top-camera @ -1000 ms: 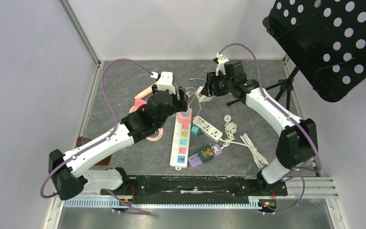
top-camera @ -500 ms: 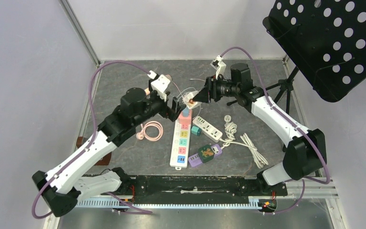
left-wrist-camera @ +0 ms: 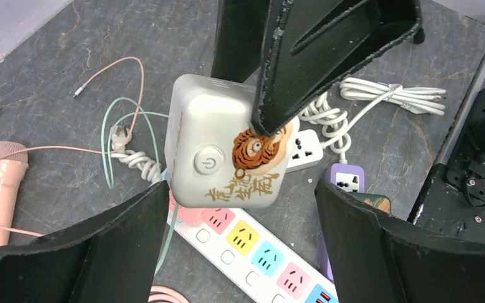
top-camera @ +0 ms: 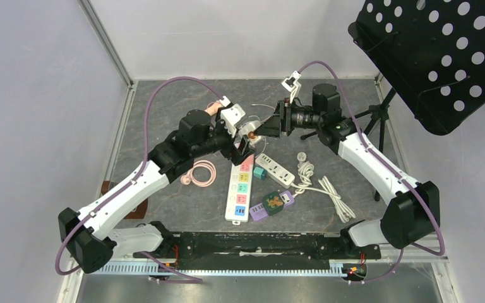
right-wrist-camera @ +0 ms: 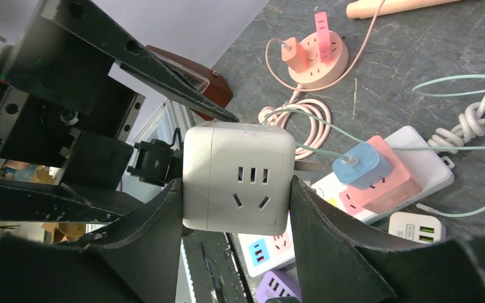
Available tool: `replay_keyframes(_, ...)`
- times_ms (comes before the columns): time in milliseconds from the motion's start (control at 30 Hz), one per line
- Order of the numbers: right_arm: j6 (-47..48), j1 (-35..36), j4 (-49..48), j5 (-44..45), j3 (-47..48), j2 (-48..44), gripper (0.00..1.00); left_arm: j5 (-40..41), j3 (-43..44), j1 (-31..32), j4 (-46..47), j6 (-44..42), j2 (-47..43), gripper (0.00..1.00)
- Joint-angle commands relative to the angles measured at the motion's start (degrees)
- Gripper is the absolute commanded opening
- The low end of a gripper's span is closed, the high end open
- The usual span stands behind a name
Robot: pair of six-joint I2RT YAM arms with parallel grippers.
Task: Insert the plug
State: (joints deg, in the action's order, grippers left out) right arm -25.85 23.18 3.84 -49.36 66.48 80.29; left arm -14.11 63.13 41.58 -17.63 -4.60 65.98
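A white cube plug [right-wrist-camera: 239, 177] with a tiger sticker [left-wrist-camera: 259, 148] hangs in the air over the far end of the multicoloured power strip [top-camera: 241, 186]. My right gripper [right-wrist-camera: 237, 183] is shut on its two side faces. Its dark fingers [left-wrist-camera: 316, 57] come down onto the cube in the left wrist view. Metal prongs [right-wrist-camera: 306, 166] stick out of the cube's side. My left gripper [left-wrist-camera: 240, 189] stands wide open just beside the cube [top-camera: 251, 130], with its fingers apart from it. The strip's coloured sockets [left-wrist-camera: 259, 252] lie below.
A pink block with a blue charger [right-wrist-camera: 363, 164] sits on the strip's far end. Around it lie a small white strip [top-camera: 275, 168], a purple socket [top-camera: 268, 205], a white cable bundle [top-camera: 319, 183], a pink coiled cable [top-camera: 201, 173], a round pink socket [right-wrist-camera: 319, 57] and a pink microphone [left-wrist-camera: 0, 189]. A black music stand [top-camera: 442, 57] overhangs the right.
My right gripper has carried the cube from the back toward the strip's far end. The left gripper has moved sideways toward the cube and its jaws have widened.
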Motion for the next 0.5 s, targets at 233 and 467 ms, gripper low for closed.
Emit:
replay_keyframes(233,-3.5,2.3,-3.0,-2.0,0.1,-1.7,0.28,2.0,2.7,0.1,5.5,-2.0,3.5,0.86)
replay_keyframes(467,-4.0,2.4,0.0,-1.5,1.5,-0.5,0.39,1.6,2.1,0.2,5.5,-0.5,4.4,0.21)
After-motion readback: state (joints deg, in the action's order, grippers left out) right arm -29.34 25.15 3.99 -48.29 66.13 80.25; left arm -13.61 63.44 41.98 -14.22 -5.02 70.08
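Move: The white cube plug, already held in the right fingertips, sits about 4 cm ahead of the left hand point, 3 cm to its right and 1 cm lower. From the right hand it lies in the pads, its middle about 1 cm to the left. On the table, the pink adaptor is roughly 5 cm behind the left hand, level with it sideways and 15 cm below; the teal plug is some 10 cm back, 5 cm right and 17 cm below. Bring the left gripper about 2 cm forward, rightward and slightly down onto the white cube plug, wrist angle unchanged. Late in the reach, close its wide-open fingers until both pads pinch the cube's sides. Meanwhile keep the right grip shut on the cube and ease it about 1.5 cm back and left to meet the left hand. ##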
